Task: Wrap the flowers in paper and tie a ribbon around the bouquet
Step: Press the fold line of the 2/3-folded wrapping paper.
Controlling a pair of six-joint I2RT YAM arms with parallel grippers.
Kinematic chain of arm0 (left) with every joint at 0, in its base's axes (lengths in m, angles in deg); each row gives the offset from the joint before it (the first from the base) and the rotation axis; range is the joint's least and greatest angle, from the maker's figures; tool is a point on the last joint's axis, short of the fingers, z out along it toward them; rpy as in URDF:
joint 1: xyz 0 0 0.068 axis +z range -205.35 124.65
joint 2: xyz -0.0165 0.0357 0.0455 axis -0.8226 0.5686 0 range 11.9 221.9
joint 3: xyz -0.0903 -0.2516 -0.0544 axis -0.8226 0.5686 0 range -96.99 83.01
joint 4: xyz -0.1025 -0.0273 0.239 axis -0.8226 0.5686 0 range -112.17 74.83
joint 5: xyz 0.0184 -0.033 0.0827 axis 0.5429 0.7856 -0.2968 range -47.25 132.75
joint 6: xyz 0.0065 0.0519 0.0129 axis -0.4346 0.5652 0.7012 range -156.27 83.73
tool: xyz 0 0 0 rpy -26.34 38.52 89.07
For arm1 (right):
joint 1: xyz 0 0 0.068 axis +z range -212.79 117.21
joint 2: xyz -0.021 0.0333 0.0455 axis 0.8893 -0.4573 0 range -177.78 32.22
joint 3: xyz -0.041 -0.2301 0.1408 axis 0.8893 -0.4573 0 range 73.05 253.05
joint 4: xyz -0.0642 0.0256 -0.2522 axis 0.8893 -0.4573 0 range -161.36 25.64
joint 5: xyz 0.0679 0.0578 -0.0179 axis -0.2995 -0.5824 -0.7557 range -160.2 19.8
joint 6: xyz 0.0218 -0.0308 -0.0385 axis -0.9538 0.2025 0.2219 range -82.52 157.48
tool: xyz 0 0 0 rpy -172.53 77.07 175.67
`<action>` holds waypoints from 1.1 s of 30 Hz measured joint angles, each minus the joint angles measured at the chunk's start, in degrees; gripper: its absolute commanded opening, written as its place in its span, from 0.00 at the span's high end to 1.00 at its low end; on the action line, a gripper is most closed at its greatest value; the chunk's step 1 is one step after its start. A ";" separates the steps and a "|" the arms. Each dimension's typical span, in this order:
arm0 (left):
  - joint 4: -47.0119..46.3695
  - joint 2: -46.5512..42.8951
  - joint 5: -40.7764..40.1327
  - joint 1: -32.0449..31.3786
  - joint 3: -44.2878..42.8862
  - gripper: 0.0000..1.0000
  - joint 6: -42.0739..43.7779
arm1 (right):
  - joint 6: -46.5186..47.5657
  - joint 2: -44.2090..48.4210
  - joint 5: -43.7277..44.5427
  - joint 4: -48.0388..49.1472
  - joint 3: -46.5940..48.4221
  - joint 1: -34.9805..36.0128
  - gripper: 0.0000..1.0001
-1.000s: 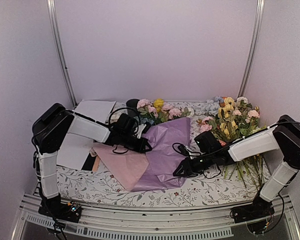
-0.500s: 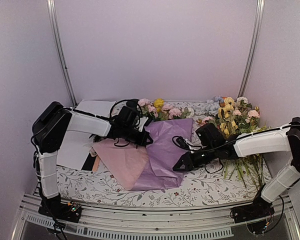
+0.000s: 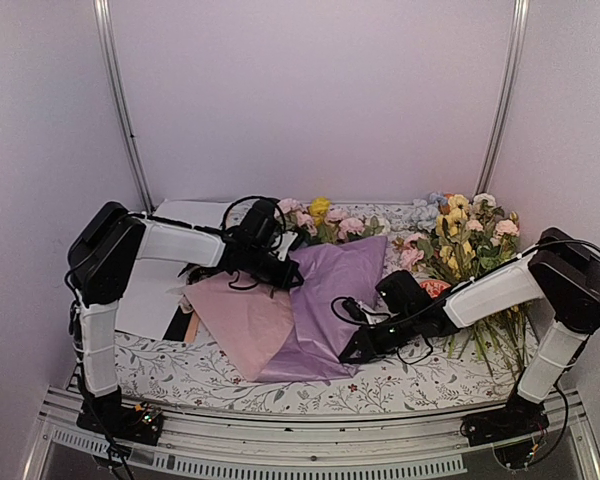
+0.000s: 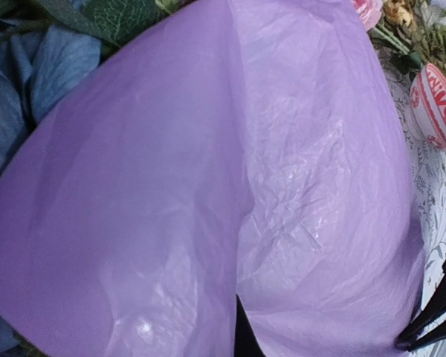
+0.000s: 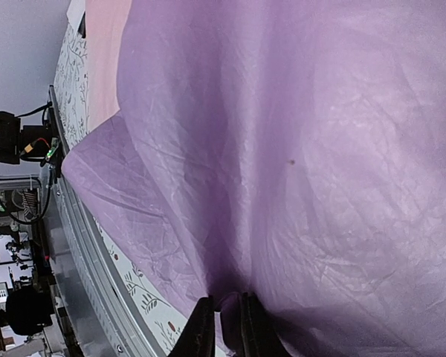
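The lilac-purple paper (image 3: 330, 290) lies across the middle of the table, its pinkish layer (image 3: 242, 318) spread to the left. My left gripper (image 3: 285, 272) is shut on the paper's far left edge. In the left wrist view the paper (image 4: 208, 186) drapes over the jaws and hides almost all of them. My right gripper (image 3: 352, 350) is at the paper's near right edge. Its fingertips (image 5: 201, 333) pinch a fold of the paper (image 5: 297, 149). The flowers (image 3: 325, 222) lie behind the paper; their blue head (image 4: 30, 82) shows beside it.
A loose pile of yellow and pink long-stemmed flowers (image 3: 470, 245) lies at the right. A flat white sheet (image 3: 175, 225) sits at the back left. A red-and-white round object (image 4: 438, 104) rests right of the paper. The metal rail (image 5: 82, 245) runs along the table's near edge.
My right gripper has slid left and nearer along the paper's edge, and its jaws have closed on a fold. The left gripper has shifted slightly back, still holding the paper.
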 measured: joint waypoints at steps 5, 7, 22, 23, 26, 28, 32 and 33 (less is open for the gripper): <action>0.57 0.63 0.20 0.09 -1.31 0.45 -0.20 | 0.02 0.00 0.44 0.35 -0.07 0.28 0.85; 0.35 0.15 0.37 0.35 -1.44 0.41 -0.57 | 0.02 0.00 0.44 0.33 -0.07 0.31 0.85; -8.13 -31.10 -2.47 -8.07 28.81 0.33 -15.54 | -1.05 0.00 -0.15 -0.57 0.42 0.31 0.84; -8.83 -29.81 -1.79 -9.05 30.29 0.33 -16.57 | -1.07 0.00 -0.17 -0.72 0.44 0.31 0.84; -10.29 -24.13 0.04 -11.58 31.89 0.32 -18.69 | -1.07 0.00 -0.22 -0.92 0.50 0.33 0.84; -10.69 -21.31 0.42 -12.37 31.36 0.32 -18.88 | -1.05 0.00 -0.24 -0.96 0.52 0.33 0.84; -11.19 -17.79 1.40 -12.96 28.24 0.35 -17.90 | -1.07 0.00 -0.24 -0.96 0.52 0.33 0.84; -11.65 -17.18 1.97 -12.96 27.39 0.39 -17.49 | -1.09 0.00 -0.24 -0.96 0.52 0.33 0.84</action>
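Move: The near stretch of the purple paper's left fold edge lies about 16 cm back and 2 cm right of the left gripper, a couple of centimetres lower. Of that gripper, uncovered pink paper shows 13 cm back and 12 cm left, and the blue flowers sit roughly 10 cm ahead and 7 cm left. For the right gripper, pinching the paper's near end, the same fold stretch is about 4 cm ahead, 10 cm left and slightly higher. The purple paper's far fold edge is let go as the left fingers open to about two-thirds. That hand lifts some 12 cm, arcs back roughly 16 cm over the paper and sinks almost to its starting height, fingers tipping about 15 degrees nearer vertical, towards the near stretch of the fold, which ends up between the open tips. The right gripper stays put, keeping its pinch on the near end. ##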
